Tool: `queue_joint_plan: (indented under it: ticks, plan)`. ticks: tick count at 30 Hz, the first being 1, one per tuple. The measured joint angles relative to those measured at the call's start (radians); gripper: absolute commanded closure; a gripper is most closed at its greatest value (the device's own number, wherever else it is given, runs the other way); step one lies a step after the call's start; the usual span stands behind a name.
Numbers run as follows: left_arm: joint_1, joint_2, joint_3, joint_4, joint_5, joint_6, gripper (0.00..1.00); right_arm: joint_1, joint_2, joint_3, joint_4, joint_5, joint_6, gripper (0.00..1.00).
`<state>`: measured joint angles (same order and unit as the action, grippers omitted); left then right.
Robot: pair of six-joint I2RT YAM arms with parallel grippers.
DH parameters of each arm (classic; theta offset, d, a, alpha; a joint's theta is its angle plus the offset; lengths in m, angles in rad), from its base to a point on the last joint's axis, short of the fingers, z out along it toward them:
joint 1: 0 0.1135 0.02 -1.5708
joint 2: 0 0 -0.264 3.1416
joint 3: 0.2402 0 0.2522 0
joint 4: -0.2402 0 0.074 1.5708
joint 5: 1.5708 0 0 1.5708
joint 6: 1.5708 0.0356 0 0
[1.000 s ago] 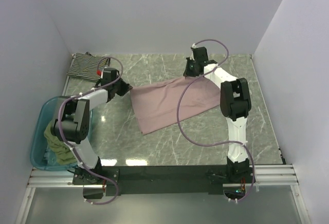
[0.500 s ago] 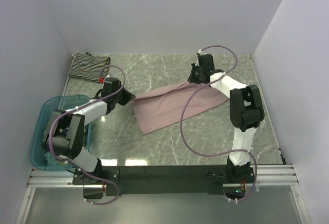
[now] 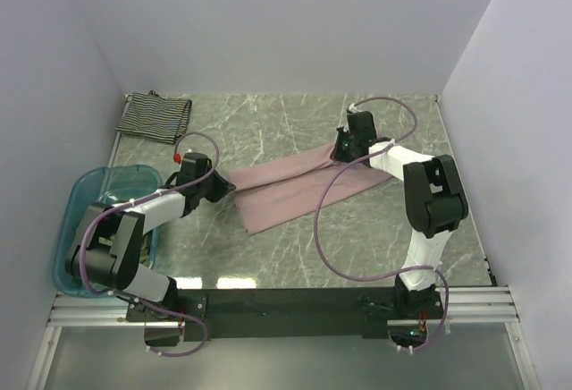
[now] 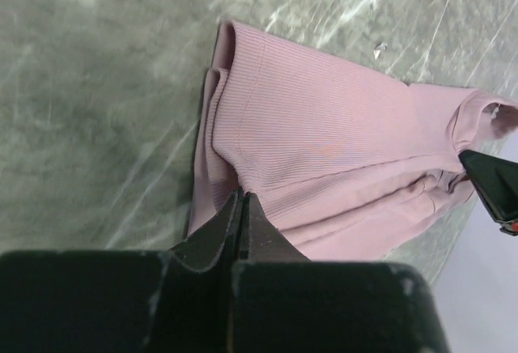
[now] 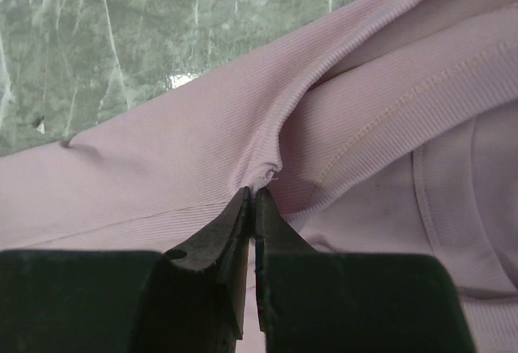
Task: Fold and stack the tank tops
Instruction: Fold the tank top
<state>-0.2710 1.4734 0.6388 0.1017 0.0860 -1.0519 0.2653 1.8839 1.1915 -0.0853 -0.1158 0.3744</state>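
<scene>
The mauve-pink tank top lies mid-table, its far edge lifted and doubled toward the near side. My left gripper is shut on its left end; in the left wrist view the closed tips pinch a fold of the ribbed pink cloth. My right gripper is shut on the right end, where its tips bite a puckered fold of the pink cloth by the stitched hem. The black-and-white striped tank top lies folded at the far left corner.
A translucent blue tub stands at the near left, partly under my left arm. White walls close the table on the left, back and right. Purple cables loop from both arms over the marble surface.
Both grippers have moved toward the near side, drawing the far edge of the pink top with them. The cloth now spans less depth and is doubled over itself.
</scene>
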Motion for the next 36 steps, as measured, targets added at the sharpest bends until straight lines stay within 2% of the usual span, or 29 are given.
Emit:
queue_joint_plan:
  ticks: [16,18,21,22,25,27,28,32,36]
  plan:
    - [-0.033,-0.036,-0.055,0.014,0.001,-0.012,0.99,0.001,-0.054,-0.100,0.057,0.024,0.026,1.00]
    - [-0.035,-0.036,-0.061,0.015,0.003,-0.013,0.99,0.001,-0.055,-0.111,0.061,0.024,0.029,0.98]
    - [-0.036,-0.036,-0.069,0.014,0.005,-0.016,0.99,0.001,-0.055,-0.116,0.064,0.025,0.033,0.89]
    - [-0.037,-0.036,-0.070,0.014,0.005,-0.016,0.99,0.001,-0.055,-0.116,0.066,0.026,0.035,0.83]
    - [-0.040,-0.033,-0.070,0.014,0.008,-0.016,0.86,0.001,-0.061,-0.119,0.067,0.035,0.042,0.70]
    - [-0.042,-0.032,-0.070,0.014,0.008,-0.017,0.74,0.001,-0.071,-0.119,0.063,0.047,0.047,0.66]
    - [-0.043,-0.032,-0.070,0.013,0.008,-0.016,0.69,0.001,-0.078,-0.119,0.062,0.053,0.048,0.59]
    - [-0.044,-0.041,-0.070,-0.011,0.008,-0.009,0.63,0.001,-0.114,-0.118,0.042,0.076,0.053,0.55]
    - [-0.045,-0.082,-0.044,-0.091,0.003,0.008,0.66,0.000,-0.152,-0.111,0.002,0.119,0.056,0.54]
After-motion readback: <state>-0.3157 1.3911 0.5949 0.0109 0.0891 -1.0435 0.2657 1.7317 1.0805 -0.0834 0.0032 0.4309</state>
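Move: Each hand holds part of the tank top's turned-over far edge. The spot where it gets laid is about 3 cm back, 1 cm right and 2 cm down from the left hand, and 2 cm back, 1 cm right and 1 cm down from the right. The near left corner lies some 14 cm back and 4 cm right of the left hand; the striped top is roughly 24 cm ahead and 26 cm left of it. The near edge is about 13 cm straight back from the right hand. Back towards the robot, easing down at the end, both hands draw the pinched edge over the tank top's lower layer, the left about 3 cm and the right, after a small lift, about 2 cm. Both then part their fingers partway and let go; the right hand rises some 3 cm, drifting right, while the left only starts up. ##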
